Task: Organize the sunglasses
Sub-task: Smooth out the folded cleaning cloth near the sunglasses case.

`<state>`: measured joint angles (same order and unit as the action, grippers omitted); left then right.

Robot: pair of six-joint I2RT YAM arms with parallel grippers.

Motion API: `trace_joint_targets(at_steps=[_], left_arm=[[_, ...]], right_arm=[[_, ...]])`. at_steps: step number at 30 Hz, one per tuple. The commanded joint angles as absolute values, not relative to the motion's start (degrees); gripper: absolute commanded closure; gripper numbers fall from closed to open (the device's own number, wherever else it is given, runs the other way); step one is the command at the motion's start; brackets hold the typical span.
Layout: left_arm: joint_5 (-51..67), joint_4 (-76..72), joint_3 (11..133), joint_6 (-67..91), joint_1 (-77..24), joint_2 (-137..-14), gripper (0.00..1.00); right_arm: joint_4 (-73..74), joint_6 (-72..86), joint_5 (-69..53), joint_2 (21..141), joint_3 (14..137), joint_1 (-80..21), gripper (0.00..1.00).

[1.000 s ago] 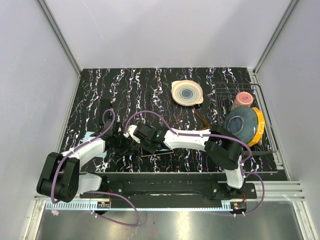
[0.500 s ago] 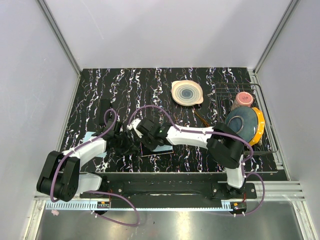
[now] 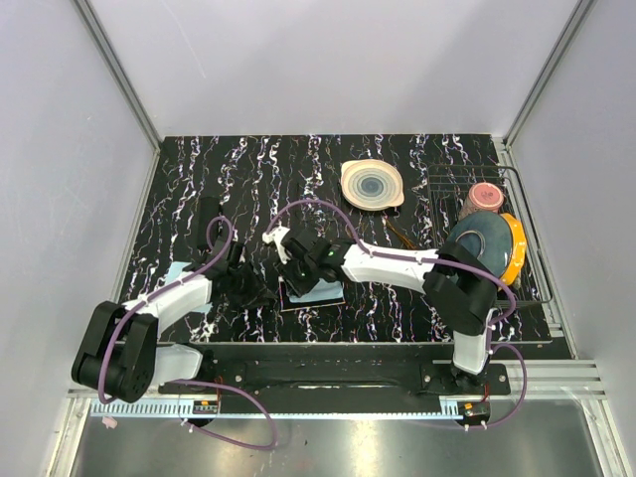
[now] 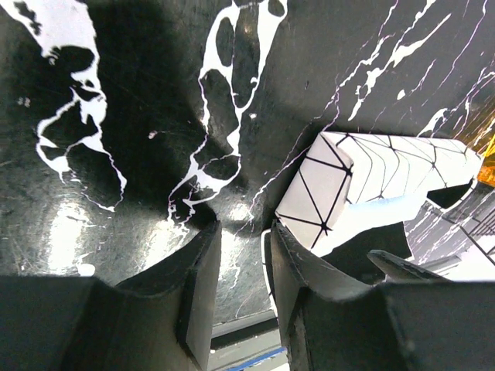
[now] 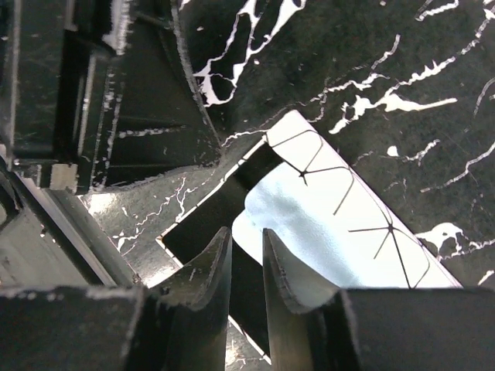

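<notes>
The sunglasses (image 3: 399, 235) lie on the table right of centre, thin and amber; an amber sliver (image 4: 488, 151) shows at the edge of the left wrist view. A white box (image 5: 363, 224) with black lines (image 4: 371, 171) rests beside a pale blue sheet (image 3: 318, 291) on a flat black case (image 5: 205, 224). My right gripper (image 3: 290, 264) hovers just over that sheet and case, its jaws slightly apart and empty (image 5: 247, 255). My left gripper (image 3: 254, 287) sits low on the table left of the box, open with only tabletop between its fingers (image 4: 241, 263).
A beige plate (image 3: 373, 185) with blue rings sits at the back. A wire rack (image 3: 532, 260) at the right holds a pink cup (image 3: 486, 196), a blue plate (image 3: 481, 248) and an orange bowl (image 3: 515, 248). A small black object (image 3: 207, 215) lies at far left.
My right gripper has gone from shut to slightly open and drifted right and back, uncovering the pale blue sheet. The left gripper has held still.
</notes>
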<state>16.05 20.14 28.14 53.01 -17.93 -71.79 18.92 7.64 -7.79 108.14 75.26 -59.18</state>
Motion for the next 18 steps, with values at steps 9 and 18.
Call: trace_joint_targets(at_steps=[9,18], left_arm=[[9.58,20.39,28.04,53.0,-18.37,-71.28,0.64],[10.81,17.58,28.21,54.14,-19.16,-75.41,0.64]], right_arm=[[14.33,13.27,-2.73,106.52,73.21,-57.83,0.96],[7.13,13.44,-0.44,110.56,71.99,-57.83,1.0]])
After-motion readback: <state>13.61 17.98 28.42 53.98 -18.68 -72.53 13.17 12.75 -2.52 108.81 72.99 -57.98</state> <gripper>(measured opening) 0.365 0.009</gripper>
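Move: The light-blue cloth lies in the open case, its middle about 6 cm right of the right hand, level fore and aft and some 3 cm below. The case's middle is about 5 cm to that hand's right, also level, 4 cm down; the amber sunglasses are roughly 20 cm right and 6 cm farther out. From the left hand the cloth is about 10 cm right and 1 cm ahead, at about its height. Right hand shuts its part-open fingers over the cloth's left end, easing about 2.5 cm forward and slightly down. ##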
